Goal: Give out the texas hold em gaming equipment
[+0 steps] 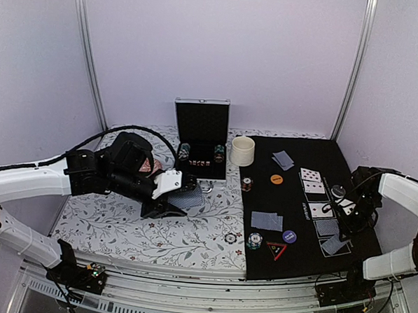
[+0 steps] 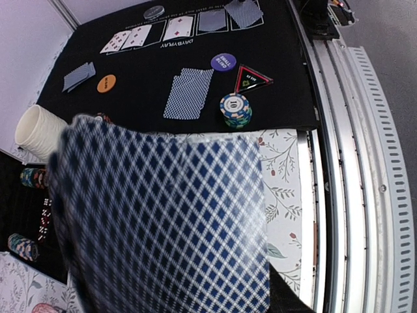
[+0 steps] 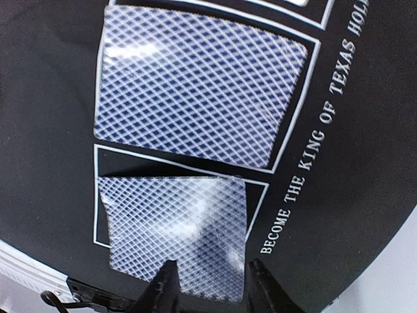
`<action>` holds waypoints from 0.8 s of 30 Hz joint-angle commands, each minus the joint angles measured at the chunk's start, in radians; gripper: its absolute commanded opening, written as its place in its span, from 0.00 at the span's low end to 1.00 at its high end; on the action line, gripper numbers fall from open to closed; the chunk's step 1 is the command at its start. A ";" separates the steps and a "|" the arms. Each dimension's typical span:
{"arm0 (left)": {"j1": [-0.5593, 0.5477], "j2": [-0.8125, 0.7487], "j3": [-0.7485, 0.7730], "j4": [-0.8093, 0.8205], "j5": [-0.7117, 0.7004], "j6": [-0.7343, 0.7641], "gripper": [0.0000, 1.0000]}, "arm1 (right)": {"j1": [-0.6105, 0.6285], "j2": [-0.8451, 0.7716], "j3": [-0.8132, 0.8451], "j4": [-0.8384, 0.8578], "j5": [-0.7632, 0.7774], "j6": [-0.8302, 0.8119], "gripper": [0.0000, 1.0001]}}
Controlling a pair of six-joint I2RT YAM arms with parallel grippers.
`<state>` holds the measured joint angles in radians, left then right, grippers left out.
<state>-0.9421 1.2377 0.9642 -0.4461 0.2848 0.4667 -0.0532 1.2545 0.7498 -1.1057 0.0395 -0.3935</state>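
Note:
My left gripper [image 1: 173,197] hovers over the floral cloth, shut on a stack of blue-backed playing cards [image 2: 163,215] that fills the left wrist view and hides its fingers. On the black mat [image 1: 298,263] lie a row of cards, a face-down pair [image 1: 266,220], a chip stack [image 1: 254,240], a triangle marker [image 1: 276,250], a dark blue disc [image 1: 289,236] and an orange disc [image 1: 276,179]. My right gripper [image 3: 210,282] stands open just above the row's near end. A face-down card [image 3: 172,228] lies skewed in the last outlined box, with both fingertips over its near edge.
A cream cup [image 1: 242,150] and an open black case [image 1: 201,128] with chips stand at the back. One chip [image 1: 231,237] lies on the floral cloth, a stack of chips at the mat's left edge. A second face-down pair [image 1: 283,160] lies at the mat's far side.

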 commanded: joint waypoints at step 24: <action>0.024 0.371 -0.028 0.072 -0.106 0.020 0.44 | 0.099 0.007 0.451 0.161 -0.155 0.085 0.99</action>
<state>-0.9390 1.5238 0.8974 -0.3958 0.2417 0.4820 0.0040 1.2476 1.1965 -1.0115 -0.0341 -0.3126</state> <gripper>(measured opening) 0.430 0.988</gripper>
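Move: The right gripper stands just over the near right part of the last dealt card; the card's middle is about 2 cm ahead, 2 cm left and 1 cm below. The next face-down card lies some 9 cm ahead and 3 cm left of this hand, the clear disc roughly 23 cm ahead and 3 cm right. From the left gripper, still holding the deck, the bare table is about 15 cm straight below; the loose 10 chip lies 10 cm right, level with the hand, and the case some 25 cm straight ahead. Open the right gripper wide off the last card, first easing barely a centimetre to the right, then pull up about 14 cm and nearly as far forward past the dealt row towards the clear disc, swinging the fingertips some 30 degrees forward. Meanwhile, keep the left grip on the deck and lower it towards the table, slowly at first, then fast, tipping the fingers further down. ##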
